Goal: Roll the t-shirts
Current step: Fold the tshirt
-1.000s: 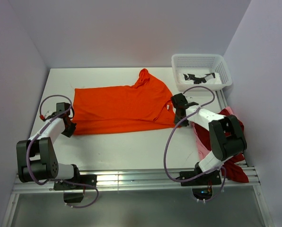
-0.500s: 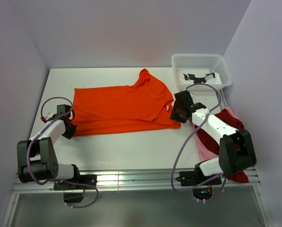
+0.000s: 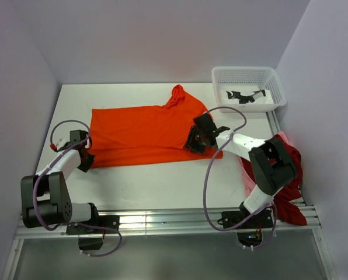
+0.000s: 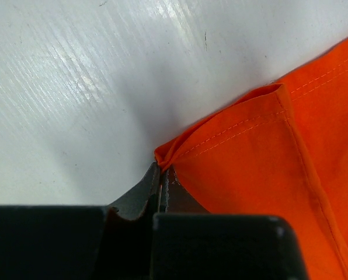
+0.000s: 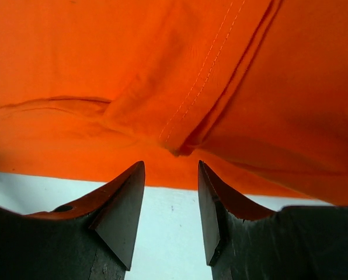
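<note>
The bright orange t-shirt (image 3: 148, 133) lies folded flat across the middle of the table. It also shows in the left wrist view (image 4: 261, 163) and the right wrist view (image 5: 180, 70). My left gripper (image 3: 87, 156) is shut on the shirt's near left corner (image 4: 162, 158). My right gripper (image 3: 192, 143) is open and empty, its fingertips (image 5: 133, 175) over the shirt, just inside its near right hem. The dark red t-shirt (image 3: 288, 175) and the pale pink t-shirt (image 3: 250, 184) lie in a heap at the right edge, partly hidden by the right arm.
A white lattice basket (image 3: 249, 79) holding white and black items stands at the back right. Pale walls close in the table on the left, back and right. A metal rail (image 3: 162, 221) runs along the near edge.
My right gripper has moved left from the shirt's right end over its near right hem. The left gripper has stayed on the near left corner.
</note>
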Available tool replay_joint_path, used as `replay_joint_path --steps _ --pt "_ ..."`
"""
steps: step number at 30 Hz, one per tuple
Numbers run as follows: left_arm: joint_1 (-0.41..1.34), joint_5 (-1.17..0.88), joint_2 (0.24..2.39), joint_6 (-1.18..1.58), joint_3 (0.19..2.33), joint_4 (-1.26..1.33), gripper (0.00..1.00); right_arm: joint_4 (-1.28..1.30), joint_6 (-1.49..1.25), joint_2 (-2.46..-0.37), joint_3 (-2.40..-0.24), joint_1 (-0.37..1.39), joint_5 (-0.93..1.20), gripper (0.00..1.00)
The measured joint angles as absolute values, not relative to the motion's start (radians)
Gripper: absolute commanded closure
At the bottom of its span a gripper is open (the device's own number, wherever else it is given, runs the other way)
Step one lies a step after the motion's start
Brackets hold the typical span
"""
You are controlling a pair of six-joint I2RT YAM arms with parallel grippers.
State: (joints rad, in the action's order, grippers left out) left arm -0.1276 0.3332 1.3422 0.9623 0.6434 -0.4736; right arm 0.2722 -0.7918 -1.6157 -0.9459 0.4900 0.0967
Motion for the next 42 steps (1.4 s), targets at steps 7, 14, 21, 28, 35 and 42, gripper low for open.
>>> replay_joint_path --steps 7,14,21,28,35,42 --pt "-0.128 0.333 1.332 0.962 0.638 -0.471 0.99 0.244 -0.839 -1.709 -0.979 0.502 0.096 0.56" --pt "-0.128 0.333 1.33 0.962 0.633 -0.467 0.99 0.215 -0.855 -1.712 -1.012 0.502 0.075 0.79" --pt "-0.128 0.332 1.33 0.961 0.632 -0.466 0.99 0.207 -0.861 -1.767 -1.061 0.502 0.072 1.0" --pt "-0.128 0.331 1.329 0.958 0.632 -0.464 0.99 0.216 -0.828 -1.851 -1.182 0.509 0.072 1.0" --pt "-0.128 0.33 1.319 0.957 0.626 -0.46 0.99 0.228 -0.794 -1.886 -1.27 0.517 0.072 1.0" --pt "-0.128 0.33 1.319 0.955 0.626 -0.459 1.0 0.242 -0.767 -1.967 -1.351 0.517 0.079 1.0"
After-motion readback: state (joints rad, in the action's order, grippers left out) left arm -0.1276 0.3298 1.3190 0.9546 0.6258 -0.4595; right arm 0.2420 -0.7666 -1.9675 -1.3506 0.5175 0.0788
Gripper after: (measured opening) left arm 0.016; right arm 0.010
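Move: The stitched edge of the tshirt's upper folded layer comes to a point about 2 cm ahead of my open right fingers, 1 cm left and 3 cm below. The tshirt's near edge runs about 4 cm back from my hand, straight behind it. Its near right corner is some 14 cm right and 2 cm back, and the far sleeve tip about 28 cm ahead and 7 cm left. From my left hand, that stitched point lies roughly 10 cm ahead and 49 cm to the right. I dip my half-open right hand about 2 cm onto the folded tshirt, then ease forward and slightly up, shutting the fingers on the upper layer's edge. With it pinched, I draw forward and to the left for another 7 or 8 cm, staying low over the cloth. My left hand stays put, still pinching the near left corner. ##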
